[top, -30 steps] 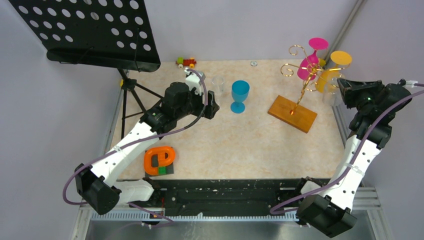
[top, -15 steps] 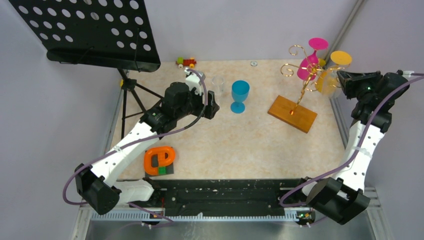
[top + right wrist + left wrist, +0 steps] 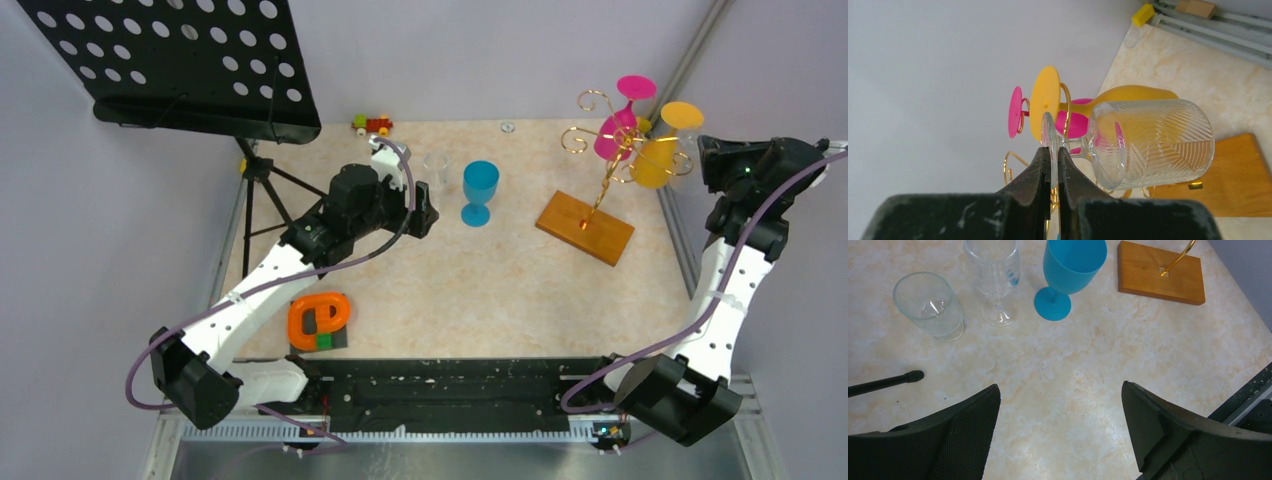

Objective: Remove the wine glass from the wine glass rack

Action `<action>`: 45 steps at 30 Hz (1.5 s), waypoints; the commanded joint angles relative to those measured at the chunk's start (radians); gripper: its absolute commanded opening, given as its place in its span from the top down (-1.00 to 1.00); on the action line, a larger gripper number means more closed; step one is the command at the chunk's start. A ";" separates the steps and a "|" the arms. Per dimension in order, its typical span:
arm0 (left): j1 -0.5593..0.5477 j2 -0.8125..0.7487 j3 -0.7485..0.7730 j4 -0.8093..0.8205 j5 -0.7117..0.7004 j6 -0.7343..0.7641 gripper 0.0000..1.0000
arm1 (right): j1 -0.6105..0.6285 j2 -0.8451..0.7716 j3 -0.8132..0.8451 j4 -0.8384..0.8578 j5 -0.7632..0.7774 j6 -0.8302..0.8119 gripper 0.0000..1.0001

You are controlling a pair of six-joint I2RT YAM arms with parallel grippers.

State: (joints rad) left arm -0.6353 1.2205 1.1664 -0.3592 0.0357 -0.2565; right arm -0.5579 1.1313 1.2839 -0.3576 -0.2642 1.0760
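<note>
The wine glass rack (image 3: 607,180) is a gold pole with curled arms on an orange-brown wooden base (image 3: 585,227), at the back right. A pink glass (image 3: 615,135) and a yellow glass (image 3: 660,160) hang from it. My right gripper (image 3: 1051,155) is shut on the foot of a clear ribbed wine glass (image 3: 1158,142), which hangs upside down just right of the rack's arms (image 3: 1013,160). In the top view this gripper (image 3: 705,155) is beside the yellow glass. My left gripper (image 3: 1060,410) is open and empty over the table.
A blue wine glass (image 3: 479,190), a clear stemmed glass (image 3: 995,275) and a clear tumbler (image 3: 933,305) stand mid-table. A black music stand (image 3: 180,60) fills the back left. An orange block toy (image 3: 319,320) lies near the front left; a toy train (image 3: 372,124) at the back.
My right gripper has drawn back to the right, away from the rack, with the clear glass in its jaws. The left arm has not moved.
</note>
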 commanded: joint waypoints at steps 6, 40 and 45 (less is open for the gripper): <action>0.005 0.005 0.023 0.033 0.002 -0.006 -0.88 | 0.009 -0.114 0.145 -0.056 0.259 -0.160 1.00; 0.003 0.117 0.193 0.525 0.467 -0.395 -0.86 | 0.093 -0.281 0.082 0.590 -0.493 0.591 1.00; 0.002 0.230 0.208 0.866 0.549 -0.655 -0.86 | 0.243 -0.289 -0.014 0.675 -0.474 0.688 1.00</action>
State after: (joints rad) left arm -0.6357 1.3811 1.3327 0.1410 0.4793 -0.6647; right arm -0.4133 0.8585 1.3148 0.1356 -0.7322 1.6115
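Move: A clear wine glass hangs bowl-down from the right fingers, its middle about 7 cm below them; it goes towards the open left gripper, roughly 50 cm to their left, 5 cm back and 10 cm lower. The hanging yellow glass is about 6 cm ahead and 4 cm left of the right fingers, the pink one 10 cm ahead and 12 cm left, the rack 15 cm left and level. From the left hand, the held glass is some 50 cm right, 6 cm ahead and 4 cm higher. Back and up, away from the yellow glass, then in a broad sweep left and further up, the right hand carries the wine glass some 30 cm towards the left gripper, keeping its grip on the foot while the fingers tip upward and swing counter-clockwise. The left hand, still wide open, starts later, rising about 14 cm and going 10 cm right towards the held glass, rolling its left side down and turning clockwise. ##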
